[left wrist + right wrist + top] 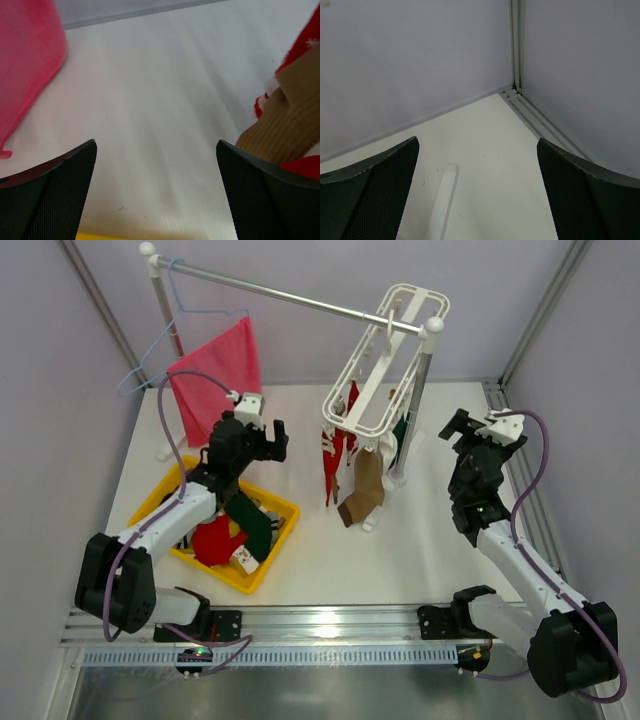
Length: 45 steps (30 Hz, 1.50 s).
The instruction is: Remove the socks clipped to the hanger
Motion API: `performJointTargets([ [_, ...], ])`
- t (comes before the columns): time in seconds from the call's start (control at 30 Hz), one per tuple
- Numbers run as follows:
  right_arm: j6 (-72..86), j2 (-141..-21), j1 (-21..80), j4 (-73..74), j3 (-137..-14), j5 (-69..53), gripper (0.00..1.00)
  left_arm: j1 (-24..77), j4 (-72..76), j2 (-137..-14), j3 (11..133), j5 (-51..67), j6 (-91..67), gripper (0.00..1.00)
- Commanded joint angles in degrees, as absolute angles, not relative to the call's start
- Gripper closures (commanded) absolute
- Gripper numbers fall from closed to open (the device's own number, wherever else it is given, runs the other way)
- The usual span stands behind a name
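The white hanger point(385, 360) hangs from the rail at the back right. Clipped under it are a red sock point(333, 455), a tan-brown sock point(365, 485) and a dark green sock point(402, 430). My left gripper point(268, 445) hovers open to their left, above the basket's far corner. In the left wrist view the left gripper point(156, 145) holds nothing, and the tan sock point(287, 125) and a red sock point(305, 40) lie at the right edge. To the hanger's right, my right gripper point(468, 430) is open, facing the back corner. The right gripper point(477, 142) is empty.
A yellow basket point(275, 565) at the front left holds red and green socks. A pink-red cloth point(215, 380) on a light-blue wire hanger point(180, 320) hangs from the rail point(300, 300). The rack's white foot point(442, 200) lies to the left of the right gripper. Booth walls stand close behind.
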<state>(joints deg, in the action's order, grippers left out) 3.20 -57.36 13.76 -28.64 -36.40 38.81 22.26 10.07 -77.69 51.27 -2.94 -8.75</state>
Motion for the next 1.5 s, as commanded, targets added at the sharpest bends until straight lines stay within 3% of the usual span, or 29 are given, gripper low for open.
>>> performJointTargets([
  [0.0,3.9,-55.1,14.0,-30.4,-36.0,38.7,0.01,25.5,15.1,-78.3,51.7,2.4,-6.3,0.0],
  [0.37,4.0,-55.1,14.0,-29.8,-36.3,38.3,0.0,29.5,21.9,-75.8,46.1,2.6,-9.7,0.0],
  [0.57,4.1,-55.2,13.9,-29.6,-36.3,38.1,0.0,42.0,24.3,-71.5,41.0,-17.8,-6.1,0.0],
  [0.9,4.9,-54.6,13.9,-29.3,-36.1,37.3,0.0,52.4,28.6,-63.6,31.5,-27.3,-14.5,0.01],
  [1.17,5.0,-53.4,14.0,-28.7,-35.9,37.0,0.0,54.1,34.1,-70.6,33.6,-25.7,-18.2,0.0],
  [1.47,4.7,-51.2,14.1,-29.0,-34.9,37.1,0.0,54.2,36.7,-78.1,37.7,-33.0,-18.9,0.0],
])
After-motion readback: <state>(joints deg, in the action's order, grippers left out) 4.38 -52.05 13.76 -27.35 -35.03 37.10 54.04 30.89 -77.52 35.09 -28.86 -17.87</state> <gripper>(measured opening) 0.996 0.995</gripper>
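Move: The red sock hanging from the white hanger is roughly 17 cm to the left hand's right, about level with it fore and aft, its middle a couple of centimetres lower. The brown sock hangs some 7 cm farther right than the red one and about 3 cm nearer the base. The yellow bin lies 20 cm back, 9 cm left and 17 cm below the left hand. From the right hand, the red sock is about 35 cm left, 4 cm back and 10 cm lower. The red sock is approached by the empty left hand, which first swings right, then draws back and farther right, and at last sinks while edging forward, for about 12 cm right, 11 cm back and 4 cm down overall. It turns some 10 degrees clockwise early on, partly undoing that later, and ends with its wide-open fingers facing the sock's toe. ##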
